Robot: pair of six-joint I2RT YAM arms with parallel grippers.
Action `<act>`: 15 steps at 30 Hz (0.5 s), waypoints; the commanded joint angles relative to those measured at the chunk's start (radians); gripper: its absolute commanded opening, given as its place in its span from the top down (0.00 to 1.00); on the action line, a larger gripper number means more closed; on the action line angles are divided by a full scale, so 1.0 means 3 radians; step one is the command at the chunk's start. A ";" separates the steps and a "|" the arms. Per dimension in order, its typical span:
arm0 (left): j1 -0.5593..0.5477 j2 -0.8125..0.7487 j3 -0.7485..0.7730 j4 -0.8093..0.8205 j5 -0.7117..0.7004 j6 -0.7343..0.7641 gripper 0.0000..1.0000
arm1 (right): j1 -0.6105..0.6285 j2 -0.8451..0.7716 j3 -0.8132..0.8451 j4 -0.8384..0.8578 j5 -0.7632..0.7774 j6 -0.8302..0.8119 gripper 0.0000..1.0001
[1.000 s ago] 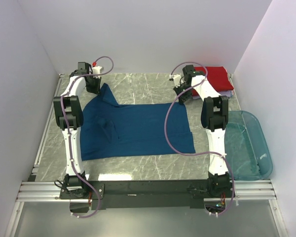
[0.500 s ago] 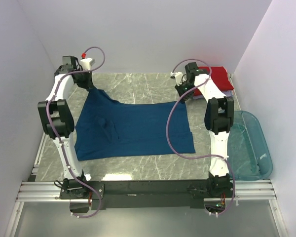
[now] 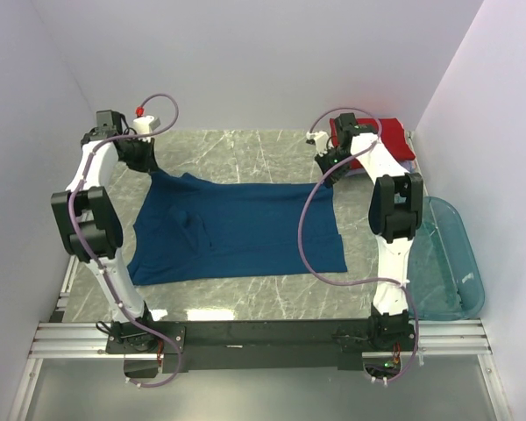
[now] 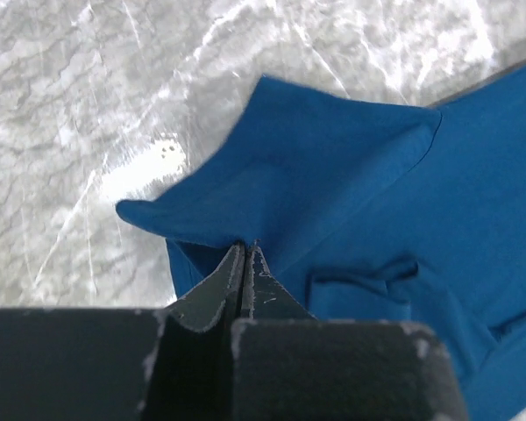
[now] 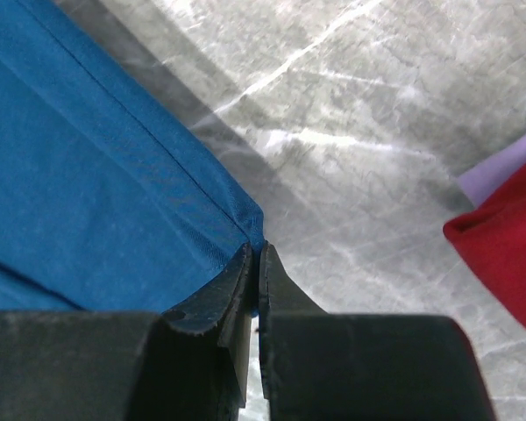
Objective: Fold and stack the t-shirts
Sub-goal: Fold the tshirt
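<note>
The dark blue t-shirt (image 3: 237, 228) lies spread across the marble table. At its far left corner my left gripper (image 3: 147, 167) is shut on a lifted fold of the blue cloth (image 4: 272, 175). My right gripper (image 3: 326, 175) is shut on the far right corner of the same shirt (image 5: 114, 175), held just above the table. A folded red t-shirt (image 3: 386, 139) lies at the back right on a pale lavender one (image 3: 405, 164); both show at the right edge of the right wrist view, red (image 5: 508, 237) over lavender (image 5: 500, 167).
A translucent teal plastic tub (image 3: 443, 254) stands at the right edge of the table beside the right arm. White walls close in the table on the left, back and right. A metal rail (image 3: 263, 338) runs along the near edge.
The left arm has risen and moved a little left, lifting the shirt's far left corner. The right gripper shifted slightly right with its corner.
</note>
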 commanded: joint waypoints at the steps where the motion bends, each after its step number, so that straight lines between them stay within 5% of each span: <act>1: 0.0037 -0.0393 -0.0127 -0.0035 0.0127 0.0154 1.00 | -0.0051 -0.0366 -0.0040 -0.0043 -0.0038 -0.0111 1.00; 15: 0.0088 -0.1094 -0.0796 -0.0301 0.0102 0.0282 1.00 | -0.0076 -0.0556 -0.0173 -0.0120 -0.0074 -0.0290 1.00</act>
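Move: The left hand grips the far-left corner of the blue t-shirt some 10 cm above the table; the shirt's near-left corner lies about 33 cm back and 8 cm to its left, and the rumpled patch about 17 cm back and 9 cm to its right. The right hand, roughly 5 cm up, grips the far-right corner, with the near-right corner about 27 cm back and 5 cm right, and the red stack about 12 cm ahead and 13 cm right. With fingers still shut on its far corner of the t-shirt, the left hand rises and draws back together, some 6 cm back towards the near edge and about 4 cm up, the climb levelling off at the end while it goes on coming back. The right hand keeps its pinch on the other far corner and lifts it nearly straight up by about 3.5 cm, hardly travelling over the table, the wrist barely turning. ##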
